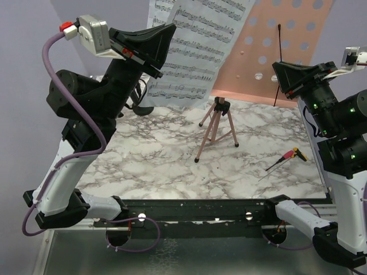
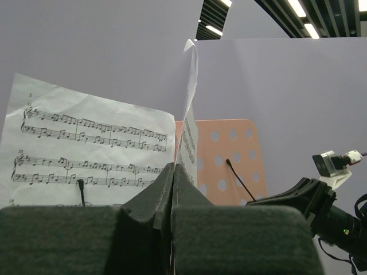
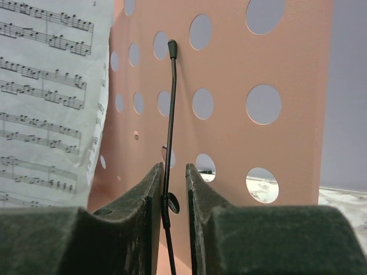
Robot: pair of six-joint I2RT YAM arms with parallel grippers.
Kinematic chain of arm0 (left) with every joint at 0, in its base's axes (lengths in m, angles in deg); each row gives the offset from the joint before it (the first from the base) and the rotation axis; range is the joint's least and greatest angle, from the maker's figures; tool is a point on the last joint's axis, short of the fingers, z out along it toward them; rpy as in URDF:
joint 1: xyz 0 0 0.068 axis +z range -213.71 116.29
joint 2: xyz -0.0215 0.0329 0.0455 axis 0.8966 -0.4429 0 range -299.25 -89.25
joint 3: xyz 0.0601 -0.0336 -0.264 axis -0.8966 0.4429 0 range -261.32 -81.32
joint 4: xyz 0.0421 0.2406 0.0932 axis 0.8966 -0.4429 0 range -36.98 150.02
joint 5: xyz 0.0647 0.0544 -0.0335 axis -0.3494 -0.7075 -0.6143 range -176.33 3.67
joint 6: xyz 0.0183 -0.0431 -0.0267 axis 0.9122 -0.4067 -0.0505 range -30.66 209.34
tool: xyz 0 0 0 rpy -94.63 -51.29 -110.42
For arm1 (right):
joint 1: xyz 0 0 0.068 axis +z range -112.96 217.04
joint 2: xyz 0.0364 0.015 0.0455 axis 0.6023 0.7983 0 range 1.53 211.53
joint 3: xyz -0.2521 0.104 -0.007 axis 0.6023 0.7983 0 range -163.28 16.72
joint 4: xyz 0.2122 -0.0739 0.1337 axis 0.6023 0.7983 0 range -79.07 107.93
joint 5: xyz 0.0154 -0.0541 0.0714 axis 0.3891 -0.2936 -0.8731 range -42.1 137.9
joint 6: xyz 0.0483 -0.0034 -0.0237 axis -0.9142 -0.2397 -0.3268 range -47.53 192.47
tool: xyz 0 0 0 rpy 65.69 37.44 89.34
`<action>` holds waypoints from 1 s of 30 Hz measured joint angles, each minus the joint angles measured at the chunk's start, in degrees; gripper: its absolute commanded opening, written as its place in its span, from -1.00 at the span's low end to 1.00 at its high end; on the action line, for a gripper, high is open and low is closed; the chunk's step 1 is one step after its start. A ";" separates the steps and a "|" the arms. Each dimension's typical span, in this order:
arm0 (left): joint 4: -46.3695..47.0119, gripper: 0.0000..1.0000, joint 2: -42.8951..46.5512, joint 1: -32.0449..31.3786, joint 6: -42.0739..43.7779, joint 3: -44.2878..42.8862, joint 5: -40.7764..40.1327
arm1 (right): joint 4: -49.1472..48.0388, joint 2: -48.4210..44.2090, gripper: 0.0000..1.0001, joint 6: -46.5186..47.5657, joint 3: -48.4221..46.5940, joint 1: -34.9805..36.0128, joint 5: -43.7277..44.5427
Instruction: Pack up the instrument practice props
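Observation:
A pink perforated music-sheet board [image 1: 287, 51] leans at the back on thin pink tripod legs [image 1: 217, 129]. My left gripper [image 1: 167, 31] is raised and shut on the left edge of a white sheet-music page [image 1: 200, 51]; that page [image 2: 189, 114] rises edge-on from between the jaws. Another printed page [image 2: 86, 143] stands behind it, facing the camera. My right gripper [image 3: 173, 172] hangs in front of the board [image 3: 258, 69] with its jaws slightly apart. A thin black rod [image 3: 170, 114] runs up between them and touches the left finger [image 3: 146, 195]. The rod is a gooseneck microphone.
A small tool with a red and yellow handle [image 1: 288, 156] lies on the marble table [image 1: 155, 166] at the right. A dark object [image 1: 140, 103] sits half hidden behind the left arm. A purple wall [image 1: 34, 34] closes the back. A black rail [image 1: 195, 215] runs along the near edge.

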State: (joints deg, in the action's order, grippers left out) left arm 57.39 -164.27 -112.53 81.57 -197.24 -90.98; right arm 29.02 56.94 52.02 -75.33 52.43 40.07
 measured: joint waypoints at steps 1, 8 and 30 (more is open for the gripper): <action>-0.50 -1.00 0.83 0.00 0.15 0.61 -0.13 | 0.00 -0.07 -0.38 0.07 0.13 0.02 0.15; -4.94 -1.00 8.33 0.00 1.18 6.54 -1.03 | 0.00 -0.79 0.03 1.75 0.74 0.02 0.96; -20.26 -1.00 29.38 0.00 -2.82 29.62 4.83 | -1.75 -7.23 1.00 11.78 4.44 0.00 1.62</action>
State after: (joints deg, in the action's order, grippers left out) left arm 37.13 -134.89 -112.53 78.75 -167.62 -86.15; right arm 27.27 49.71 63.80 -70.89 52.43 41.68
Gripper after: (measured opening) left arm 0.002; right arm 0.998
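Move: Held in its shut fingers, the left hand has the loose music sheet; clear tabletop for it lies very roughly 10 cm ahead, 18 left and 68 below. The left page holder stands about 15 cm straight ahead, 8 lower; the tripod is some 16 ahead, 15 right, 55 below. Right at the right hand's barely parted tips, 2 cm ahead, is the right page holder; the screwdrivers lie 8 ahead, 19 right, 56 below. Left hand carries the pinched sheet 15 cm down, back and left, while right fingers open wide and back off. ##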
